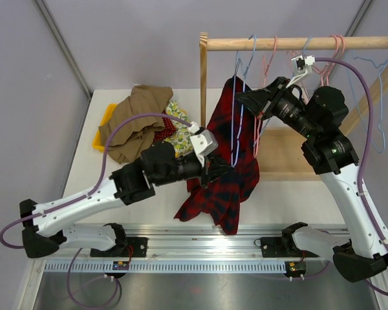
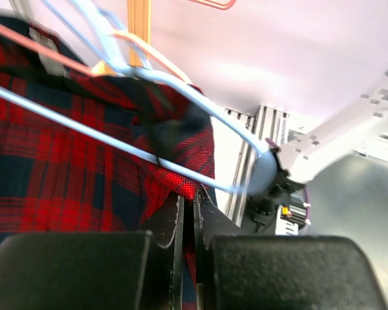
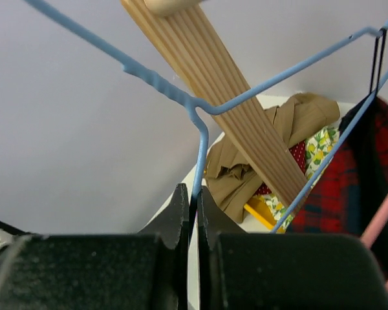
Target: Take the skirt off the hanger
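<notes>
The red and dark tartan skirt (image 1: 227,169) hangs from the pale-blue wire hanger (image 1: 240,110) and spreads down onto the table. My left gripper (image 1: 218,169) reaches into its left side. In the left wrist view this gripper (image 2: 189,197) is shut on a fold of the skirt (image 2: 64,161), just under the hanger's wire (image 2: 116,139). My right gripper (image 1: 241,98) sits high beside the hanger's top. The right wrist view shows it (image 3: 195,197) shut on the hanger's blue wire (image 3: 201,139), with the skirt (image 3: 349,187) at the right edge.
A wooden rack carries a top rail (image 1: 297,43), an upright post (image 1: 204,77) and a base board (image 1: 284,155). Pink hangers (image 1: 336,51) and more blue ones hang on the rail. A yellow bin (image 1: 107,119) at back left holds a tan garment (image 1: 139,116) and a lemon-print one (image 1: 176,129).
</notes>
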Robot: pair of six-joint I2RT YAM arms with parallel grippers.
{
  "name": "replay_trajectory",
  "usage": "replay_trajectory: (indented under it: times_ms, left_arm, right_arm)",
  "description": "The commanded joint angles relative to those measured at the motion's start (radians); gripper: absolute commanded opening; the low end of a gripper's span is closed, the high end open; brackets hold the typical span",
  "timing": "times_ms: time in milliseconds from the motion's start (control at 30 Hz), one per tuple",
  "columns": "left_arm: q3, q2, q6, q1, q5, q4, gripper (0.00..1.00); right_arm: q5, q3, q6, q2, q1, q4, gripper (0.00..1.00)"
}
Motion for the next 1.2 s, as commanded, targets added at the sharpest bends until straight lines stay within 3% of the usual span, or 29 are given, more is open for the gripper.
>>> replay_trajectory:
  times_ms: [0, 300, 567, 867, 967, 1167]
  left_arm:
    - [0.083, -0.152, 0.06, -0.06, -0.089, 0.031, 0.0]
    - [0.059, -0.251, 0.074, -0.159, -0.183, -0.048, 0.0]
    - [0.082, -0.187, 0.074, -0.179, -0.1, -0.106, 0.0]
    - [-0.119, -0.176, -0.01, -0.238, -0.092, -0.008, 0.0]
    - [-0.145, -0.171, -0.013, -0.246, -0.126, -0.014, 0.0]
    - [-0.103, -0.115, 0.045, -0.246, -0.44, -0.074, 0.0]
  right_arm:
    - [0.066, -0.013, -0.115, 0.011, 0.004, 0.157, 0.0]
    - [0.14, -0.032, -0.16, 0.054, 0.004, 0.192, 0.0]
    - [0.16, 0.006, -0.154, 0.081, 0.004, 0.218, 0.0]
    - [0.121, 0.182, -0.121, 0.075, 0.004, 0.12, 0.0]
    - [0.127, 0.252, -0.109, 0.078, 0.004, 0.033, 0.0]
    - [0.091, 0.328, 0.015, 0.035, 0.004, -0.238, 0.0]
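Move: The strap loop still holding the skirt on the blue hanger is roughly 10 cm straight ahead of the right gripper, near its height; the rod runs about 12 cm ahead and 4 above, the pink hangers some 5 cm right and 2 back. From the left gripper, already pinching skirt, that loop is about 23 cm ahead, 3 right and 10 up, while the hanger's lower end is only 2 cm right, level fore-and-aft and 2 above. Keep both grippers shut, the left on the skirt, the right on the hanger's neck. Draw the left one back and left while lifting about 5 cm, away from the hanger's lower end, then sink it some 10 cm, easing right and farther back. Meanwhile push the right about 5 cm forward and slightly down, turning slightly clockwise, then bring it back and raise it, ending about 5 cm above its start. ##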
